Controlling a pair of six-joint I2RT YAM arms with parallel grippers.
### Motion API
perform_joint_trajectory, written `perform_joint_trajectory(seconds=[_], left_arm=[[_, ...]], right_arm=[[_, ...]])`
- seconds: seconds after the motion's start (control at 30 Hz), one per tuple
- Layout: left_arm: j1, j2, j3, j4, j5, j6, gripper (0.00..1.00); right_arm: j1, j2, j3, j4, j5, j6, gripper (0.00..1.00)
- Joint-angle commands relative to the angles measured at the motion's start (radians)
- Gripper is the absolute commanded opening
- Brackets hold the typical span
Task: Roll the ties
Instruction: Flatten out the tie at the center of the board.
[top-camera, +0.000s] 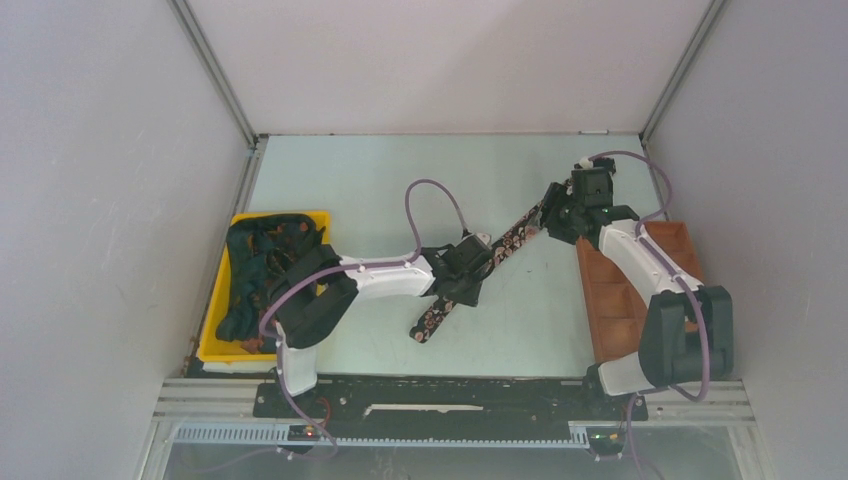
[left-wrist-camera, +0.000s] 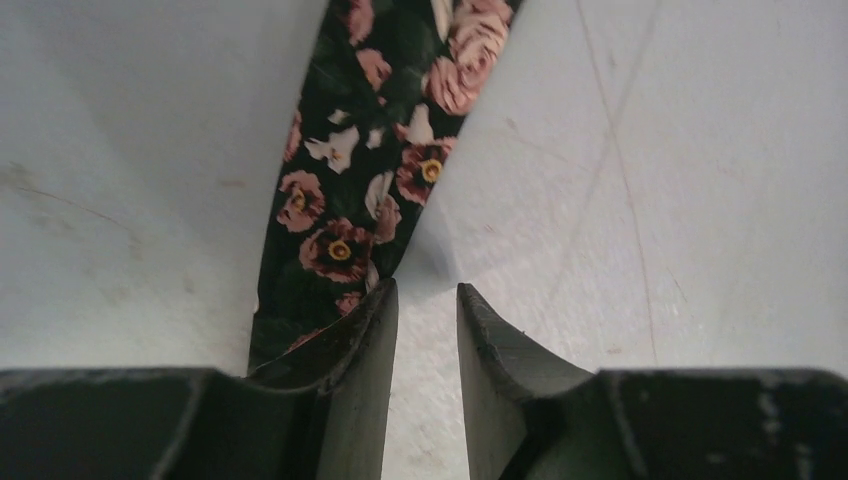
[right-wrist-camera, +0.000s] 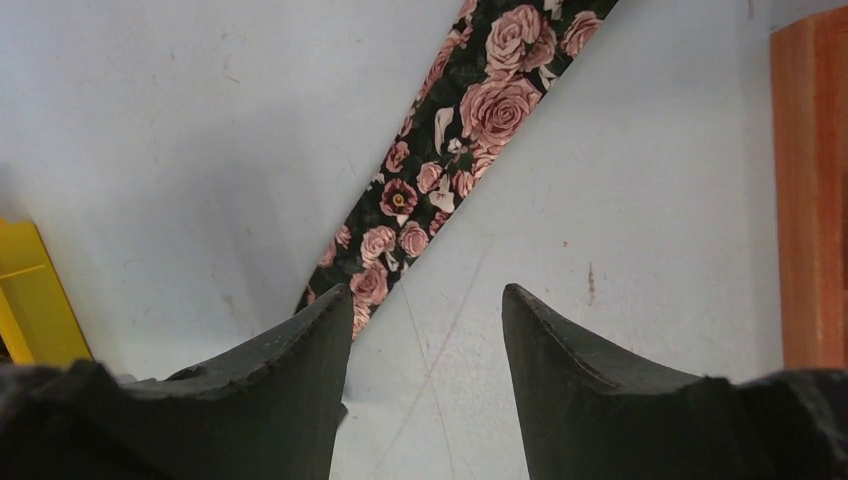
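Observation:
One tie (top-camera: 515, 238), black with pink roses, lies flat and diagonal on the table from near centre to the far right. My left gripper (top-camera: 468, 283) hovers over its middle. In the left wrist view the tie (left-wrist-camera: 370, 170) runs under the left finger (left-wrist-camera: 365, 350); the left gripper (left-wrist-camera: 425, 290) has a narrow gap with only bare table in it. My right gripper (top-camera: 555, 215) is short of the tie's far end. In the right wrist view it (right-wrist-camera: 425, 290) is open and empty, with the tie (right-wrist-camera: 470, 120) just beyond its left finger. More dark ties (top-camera: 265, 265) are piled in a bin.
A yellow bin (top-camera: 215, 345) stands at the left edge and also shows in the right wrist view (right-wrist-camera: 30, 300). A wooden compartment tray (top-camera: 610, 290) stands at the right, under the right arm, and shows in the right wrist view (right-wrist-camera: 810, 180). White walls enclose the table.

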Motion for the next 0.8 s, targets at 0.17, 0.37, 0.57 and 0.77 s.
perform_joint_trajectory(seconds=[0.17, 0.37, 0.57, 0.77], left_arm=[[0.118, 0.073, -0.052, -0.076, -0.19, 0.096, 0.35], [0.12, -0.064, -0.114, -0.09, -0.176, 0.102, 0.36], [0.118, -0.209, -0.259, 0.012, -0.082, 0.034, 0.37], [0.115, -0.212, -0.312, 0.187, 0.014, -0.115, 0.35]], right_arm=[[0.049, 0.081, 0.036, 0.108, -0.078, 0.001, 0.57], [0.151, 0.183, 0.147, 0.094, -0.078, -0.004, 0.53], [0.227, 0.381, 0.324, 0.062, -0.11, -0.023, 0.44], [0.281, 0.62, 0.63, -0.101, -0.123, -0.064, 0.35]])
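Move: Right at the left fingers, the tie's nearer stretch lies on the board about 3 cm to their left and level with them, roughly 1 cm lower; the tie's near end is some 11 cm back and 11 cm left. For the right hand, the tie's middle stretch is about 2 cm ahead, 3 cm left and 9 cm below. From that hand the tie's far end lies roughly 17 cm ahead and 14 cm right, the wooden tray some 11 cm back and 22 cm right. Sweeping low over the board, the left hand pushes the tie's nearer stretch along with its left finger, about 6 cm forward and 5 cm left, then swings back about 5 cm while going a few more left. The right hand passes over the tie, some 15 cm left, 6 cm forward and 4 cm down, turning about 20 degrees counter-clockwise as its fingers partly close. ##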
